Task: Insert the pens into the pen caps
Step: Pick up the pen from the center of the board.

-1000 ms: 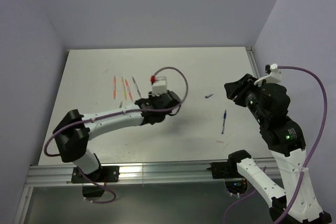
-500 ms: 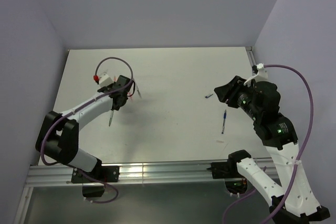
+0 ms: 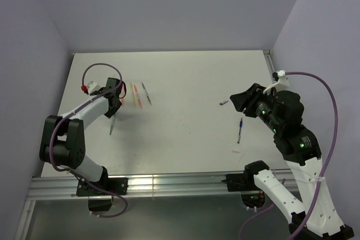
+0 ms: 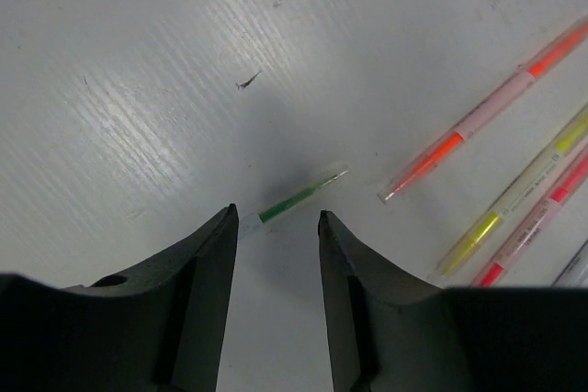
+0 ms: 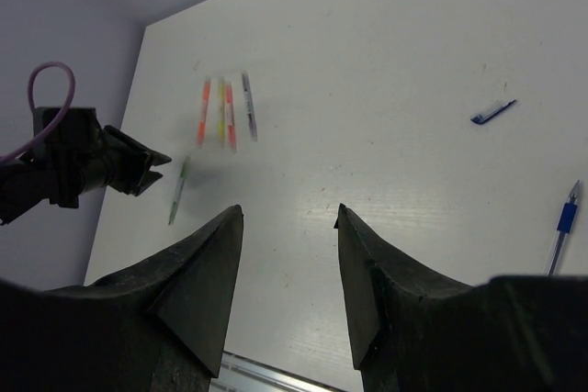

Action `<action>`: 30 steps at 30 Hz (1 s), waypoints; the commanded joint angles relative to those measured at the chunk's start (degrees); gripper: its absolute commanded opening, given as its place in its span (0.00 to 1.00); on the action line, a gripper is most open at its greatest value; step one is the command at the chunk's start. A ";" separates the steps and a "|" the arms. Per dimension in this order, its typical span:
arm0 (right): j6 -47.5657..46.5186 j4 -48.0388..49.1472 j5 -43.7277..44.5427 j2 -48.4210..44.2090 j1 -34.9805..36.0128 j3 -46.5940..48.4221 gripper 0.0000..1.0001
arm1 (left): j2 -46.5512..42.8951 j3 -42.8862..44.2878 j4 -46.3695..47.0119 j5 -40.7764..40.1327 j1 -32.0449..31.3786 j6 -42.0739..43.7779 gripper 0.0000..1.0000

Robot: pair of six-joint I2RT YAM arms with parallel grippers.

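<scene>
A green-clear pen (image 4: 296, 198) lies flat on the table just beyond my left gripper (image 4: 276, 218), which is open and holds nothing. To its right lie an orange pen (image 4: 469, 124), a yellow pen (image 4: 513, 201), a red-pink pen (image 4: 542, 218) and the tip of a grey pen (image 4: 574, 270). From above, the left gripper (image 3: 115, 107) hovers over the green pen (image 3: 111, 126). My right gripper (image 3: 234, 100) is open and empty, raised near a dark blue cap (image 3: 224, 103) and a blue pen (image 3: 240, 130). The right wrist view shows that cap (image 5: 492, 112) and that pen (image 5: 562, 225).
A small pale cap (image 3: 235, 151) lies near the front, below the blue pen. The row of pens (image 3: 135, 94) sits at the back left. Purple walls close the table on the left, back and right; a metal rail (image 3: 169, 185) runs along the near edge.
My left gripper swung from the table's middle to the far left. The green-clear pen now lies on the table beside the row. My right gripper shifted slightly left.
</scene>
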 commanded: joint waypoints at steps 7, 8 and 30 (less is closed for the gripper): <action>-0.92 2.62 -0.52 -0.77 0.47 -0.36 0.54 | 4.43 -3.20 2.07 5.20 5.48 -4.34 0.39; -0.92 2.54 -0.35 -0.77 0.38 -0.44 0.54 | 4.61 -3.46 2.51 5.20 5.92 -4.43 0.38; -1.18 2.88 -0.35 0.72 0.47 -0.27 0.54 | 4.70 -6.63 1.64 9.15 1.98 -3.11 0.03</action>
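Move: The green pen lies under the left hand, its middle some 3 cm back, 1 cm left and 5 cm below. At about that depth, the orange pen's middle is roughly 13 cm ahead and 4 cm right of the hand, and the yellow pen's 12 cm ahead and 9 cm right. From the idle right hand the green pen lies about 9 cm ahead, 64 cm left and 32 cm below. The left hand sinks about 4.5 cm, easing left and slightly back, then closes to pinch the green pen. ##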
